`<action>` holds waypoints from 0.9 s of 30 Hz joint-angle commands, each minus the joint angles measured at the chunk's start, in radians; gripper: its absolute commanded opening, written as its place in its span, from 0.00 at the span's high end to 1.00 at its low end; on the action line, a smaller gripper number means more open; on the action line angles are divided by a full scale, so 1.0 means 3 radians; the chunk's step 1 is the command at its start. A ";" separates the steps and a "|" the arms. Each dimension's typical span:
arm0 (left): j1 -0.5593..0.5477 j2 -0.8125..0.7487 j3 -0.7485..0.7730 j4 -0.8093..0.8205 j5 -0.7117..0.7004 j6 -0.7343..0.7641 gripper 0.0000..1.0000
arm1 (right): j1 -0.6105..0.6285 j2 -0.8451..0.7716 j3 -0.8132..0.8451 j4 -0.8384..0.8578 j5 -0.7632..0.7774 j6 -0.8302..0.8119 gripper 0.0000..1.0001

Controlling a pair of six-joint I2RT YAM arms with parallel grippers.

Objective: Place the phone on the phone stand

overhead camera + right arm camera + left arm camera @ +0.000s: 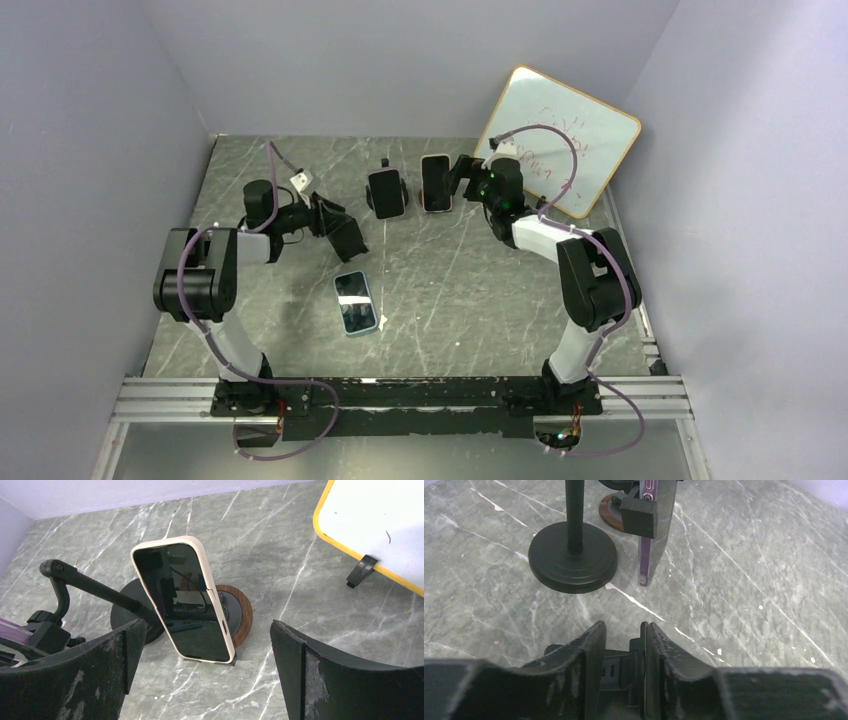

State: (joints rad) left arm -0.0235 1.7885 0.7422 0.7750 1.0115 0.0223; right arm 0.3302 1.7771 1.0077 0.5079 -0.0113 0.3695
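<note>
A phone in a light blue case [355,302] lies flat, screen up, near the middle of the table. At the back, a dark phone [387,192] sits clamped on a black phone stand [573,557]. It shows edge-on with a purple rim [651,535] in the left wrist view. A cream-cased phone [182,600] leans on a wood-rimmed stand [242,611]. My left gripper [345,238] [623,630] hovers left of the stands and above the flat phone, its jaws a narrow gap apart around part of another black stand. My right gripper [462,175] [209,625] stands wide open just right of the cream phone, touching nothing.
A yellow-framed whiteboard [560,140] [380,525] leans against the back right wall behind my right arm. Grey walls close in the marble table [450,300] on three sides. The two stands holding phones stand close together.
</note>
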 commanded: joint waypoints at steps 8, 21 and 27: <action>-0.0135 0.0059 0.0357 -0.0948 0.0149 0.0611 0.56 | 0.0003 -0.0187 -0.0050 0.0020 0.0108 -0.0085 0.00; -0.0137 0.0139 0.0478 -0.1134 0.0206 0.0606 0.62 | 0.0004 -0.0227 -0.0076 0.0020 0.0135 -0.0110 0.00; -0.0137 0.0266 0.0668 -0.1466 0.0413 0.0792 0.91 | -0.0001 -0.0208 -0.0079 0.0030 0.0135 -0.0109 0.00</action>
State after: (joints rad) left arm -0.0605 1.8275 0.8837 0.4309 1.0729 0.1886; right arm 0.3302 1.7470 0.9920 0.5034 0.0151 0.3508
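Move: The left hand's half-open fingers are already at the upper edge of the left black phone stand, whose middle lies about 3 cm back, 3 cm right and 4 cm below. The phone on the middle stand is some 5 cm ahead and 11 cm right, about level in height; the blue-cased phone lies 18 cm back, 5 cm right and 10 cm below. From the right hand, the left stand is roughly 13 cm back, 24 cm left and 8 cm lower. The left hand eases about 2 cm right and down onto the left stand, fingers closing around its upper plate. ##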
